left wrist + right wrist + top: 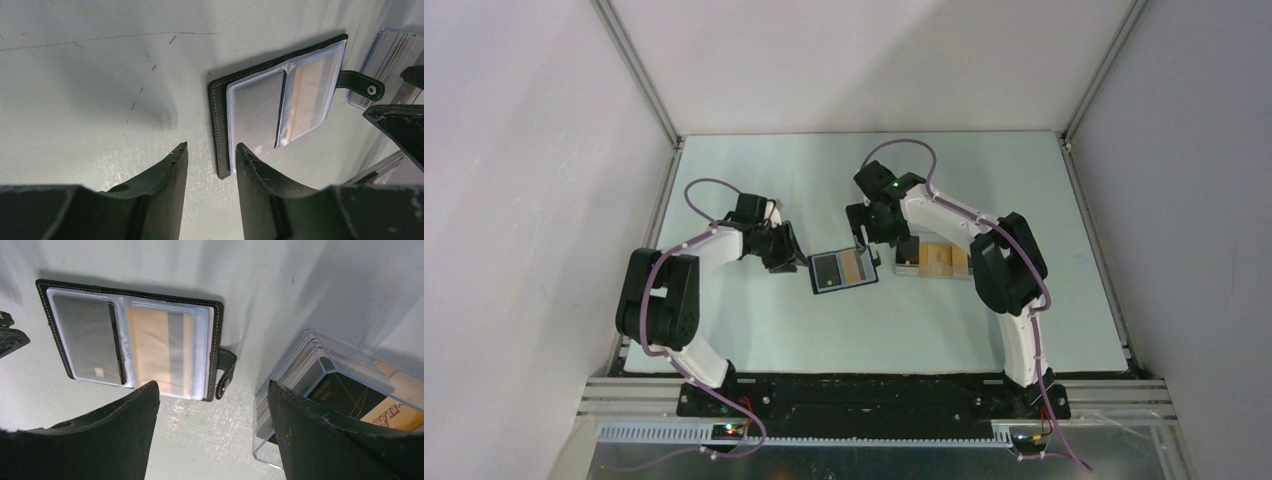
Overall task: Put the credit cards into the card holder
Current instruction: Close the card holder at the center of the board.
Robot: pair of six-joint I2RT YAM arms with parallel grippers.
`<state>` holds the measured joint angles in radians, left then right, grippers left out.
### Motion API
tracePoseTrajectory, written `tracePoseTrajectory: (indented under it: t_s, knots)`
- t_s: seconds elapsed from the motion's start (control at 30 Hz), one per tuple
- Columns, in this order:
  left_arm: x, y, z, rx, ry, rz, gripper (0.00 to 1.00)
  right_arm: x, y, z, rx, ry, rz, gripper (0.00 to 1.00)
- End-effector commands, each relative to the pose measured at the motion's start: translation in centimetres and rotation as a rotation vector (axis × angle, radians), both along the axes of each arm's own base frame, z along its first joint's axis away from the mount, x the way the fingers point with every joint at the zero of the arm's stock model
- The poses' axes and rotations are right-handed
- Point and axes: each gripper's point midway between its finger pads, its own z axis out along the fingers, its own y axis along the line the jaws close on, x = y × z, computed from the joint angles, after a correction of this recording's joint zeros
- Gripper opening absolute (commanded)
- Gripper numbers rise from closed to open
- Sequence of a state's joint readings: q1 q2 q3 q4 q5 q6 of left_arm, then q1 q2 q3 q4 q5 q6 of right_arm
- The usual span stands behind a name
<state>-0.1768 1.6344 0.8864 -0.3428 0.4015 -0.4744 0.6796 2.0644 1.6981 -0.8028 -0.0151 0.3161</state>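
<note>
The black card holder lies open on the table between the arms, its clear sleeves up. In the right wrist view the card holder has a grey card in its left sleeve and an orange card with a grey stripe in its right sleeve. More credit cards are stacked in a clear tray to its right. My left gripper is open above the holder's left edge and holds nothing. My right gripper is wide open over bare table between holder and tray.
The holder's snap strap points towards the tray. White walls and metal rails bound the table on three sides. Both arm bases sit at the near edge.
</note>
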Motion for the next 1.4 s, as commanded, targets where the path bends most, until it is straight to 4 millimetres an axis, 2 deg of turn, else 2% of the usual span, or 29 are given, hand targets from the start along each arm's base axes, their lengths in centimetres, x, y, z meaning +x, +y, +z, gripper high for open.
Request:
tracePoseTrajectory:
  t_s: [0.0,0.03,0.2,0.37,0.53,0.67,0.8,0.9,1.03,1.2,1.37]
  knots:
    - [0.8,-0.5,0.6,-0.042,-0.012,0.009,0.45,0.3,-1.9,0.1,-0.045,0.001,-0.02,0.81]
    - [0.8,-0.6,0.5,-0.047,-0.011,0.007,0.45,0.4,-1.9,-0.2,-0.047,0.006,-0.019,0.8]
    - [0.8,-0.9,0.0,-0.064,0.016,0.017,0.45,0.2,-1.7,-2.8,-0.037,0.089,-0.023,0.64]
    - [0.8,-0.8,-0.8,-0.058,0.047,0.037,0.45,0.1,-1.5,-3.5,-0.021,0.12,-0.018,0.51]
    - [1.3,-1.3,-0.6,-0.06,0.038,0.033,0.45,-0.3,-1.3,-4.2,-0.013,0.148,-0.012,0.41]
    - [1.9,-2.6,-0.4,-0.108,0.034,0.014,0.45,-0.3,-1.1,-4.8,-0.004,0.163,-0.013,0.26]
    - [2.4,-3.1,-0.8,-0.129,0.043,0.022,0.45,-0.4,-0.8,-5.3,0.023,0.186,-0.01,0.1]
    - [2.5,-3.2,-0.7,-0.139,0.034,0.021,0.45,-0.5,-0.2,-4.8,0.079,0.197,0.0,0.0]
    - [3.0,-4.0,0.2,-0.191,0.0,0.012,0.44,-0.8,1.3,-2.8,0.183,0.209,0.032,0.0]
    - [3.1,-5.0,2.0,-0.283,-0.045,-0.001,0.44,-0.8,2.7,0.9,0.299,0.188,0.058,0.0]
    - [2.8,-4.8,2.0,-0.286,-0.045,0.005,0.44,-0.8,4.6,3.9,0.398,0.174,0.091,0.0]
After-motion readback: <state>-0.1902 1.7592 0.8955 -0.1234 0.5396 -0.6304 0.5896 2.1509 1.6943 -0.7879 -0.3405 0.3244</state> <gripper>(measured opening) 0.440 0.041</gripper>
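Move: The open card holder's clasp strap lies almost straight under the right hand, about 1 cm back, 1 cm to its right and 6 cm below. The holder's middle is some 7 cm to that hand's left and 3 cm back; the card box is about 11 cm to its right and 2 cm back, slightly higher than the holder. From the left hand, the holder's left edge is roughly 3 cm to the right and 2 cm below, its middle about 9 cm right, both about 1 cm back. The holder's right end, at the clasp strap, is what the right hand takes: it sinks about 5 cm, shuts its wide-open fingers to pinch the leather, then lifts some 2.5 cm and eases left, fingertips swinging back and left. The left hand, opening kept, dips slightly, then travels about 4 cm right and forward over the holder's left edge, ending with its fingers astride that edge. ##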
